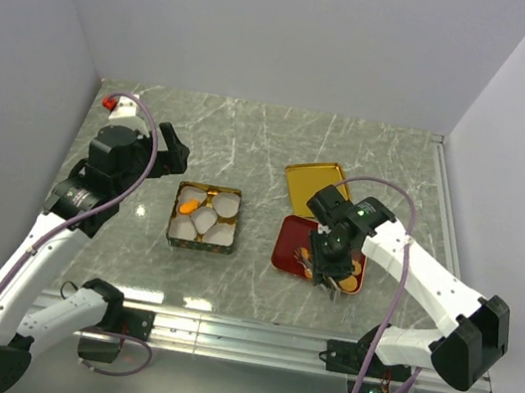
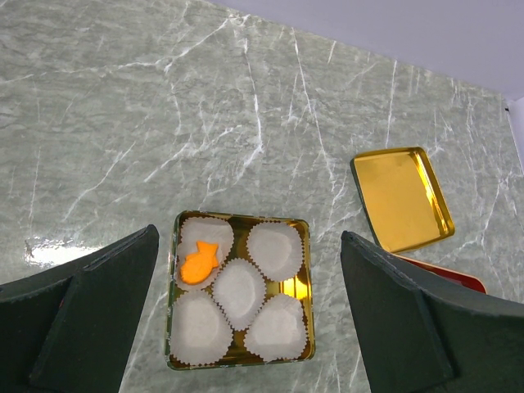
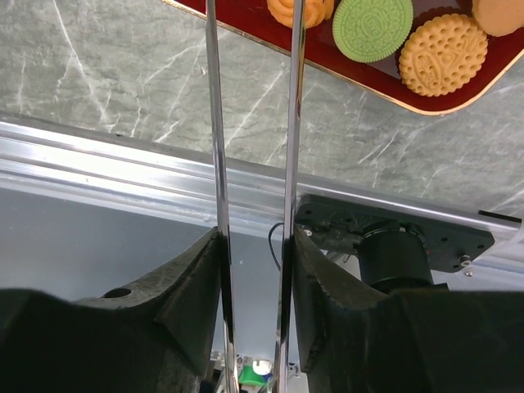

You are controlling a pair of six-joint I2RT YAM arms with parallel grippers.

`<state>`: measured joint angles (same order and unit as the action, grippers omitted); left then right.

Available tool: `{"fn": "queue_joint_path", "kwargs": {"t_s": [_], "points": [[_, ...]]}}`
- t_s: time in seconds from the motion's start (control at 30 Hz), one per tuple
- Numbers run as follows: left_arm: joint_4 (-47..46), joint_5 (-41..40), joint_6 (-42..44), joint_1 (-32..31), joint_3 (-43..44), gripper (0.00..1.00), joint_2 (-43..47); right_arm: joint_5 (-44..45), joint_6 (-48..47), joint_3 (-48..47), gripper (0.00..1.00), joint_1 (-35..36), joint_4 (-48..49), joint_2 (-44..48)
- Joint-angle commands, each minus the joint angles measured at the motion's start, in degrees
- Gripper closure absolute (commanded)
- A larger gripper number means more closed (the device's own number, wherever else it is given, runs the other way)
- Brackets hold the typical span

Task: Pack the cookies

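Note:
Several cookies lie on a red tray: a green round one, a tan round one and an orange one. My right gripper is shut on metal tongs, and the two blades reach the orange cookie at the tray's near edge. In the top view this gripper hangs over the red tray. A gold tin holds several white paper cups, with one orange fish-shaped cookie in the far left cup. My left gripper is open behind and to the left of the tin, holding nothing.
A gold lid lies upside down just behind the red tray. The tin sits left of the tray on the marble table. A metal rail runs along the near edge. White walls close in the back and sides.

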<state>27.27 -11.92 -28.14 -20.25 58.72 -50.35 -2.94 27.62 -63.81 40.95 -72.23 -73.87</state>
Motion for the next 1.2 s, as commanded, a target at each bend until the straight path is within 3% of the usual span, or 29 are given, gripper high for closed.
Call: {"fn": "queue_joint_path", "kwargs": {"t_s": [0.0,0.67,0.97,1.17], "points": [[-1.3,-0.8,0.3,-0.2,0.7,0.00,0.7,1.4,0.4,-4.4,0.58,0.0,-0.5,-0.2],[0.1,0.1,0.1,-0.2,3.3,0.00,0.4,2.0,-2.1,-32.1,0.59,0.4,-2.9,-8.8],[2.9,0.2,0.8,-0.1,5.7,0.01,1.6,-0.7,-4.1,-47.1,0.59,4.7,-1.6,-20.6],[6.4,-0.2,-0.2,-0.1,7.5,0.01,2.1,-1.5,-4.9,-51.5,0.59,6.8,-0.4,-27.5]]}}
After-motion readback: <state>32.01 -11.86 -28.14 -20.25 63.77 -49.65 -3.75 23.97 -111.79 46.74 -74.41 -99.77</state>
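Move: Out to the left of the right hand, which already has the closed tongs on an orange cookie, the box with the paper cups lies about 30 cm left, 16 cm ahead and 12 cm lower. The red tray is centred some 12 cm straight ahead; the gold lid lies about 29 cm ahead and 2 cm left. From the left hand the box is some 4 cm ahead, 7 cm to its right and 28 cm below. Lifting the tongs with the cookie in their tips out of the red tray, the right hand climbs and goes forward, about 11 cm each, then swings left some 14 cm towards the paper-cup box, sinking slightly at the end. The fingers keep their grip while their tips tilt outward and left by roughly 20 degrees. Late on, the empty, open left hand rises 2 to 3 cm. ##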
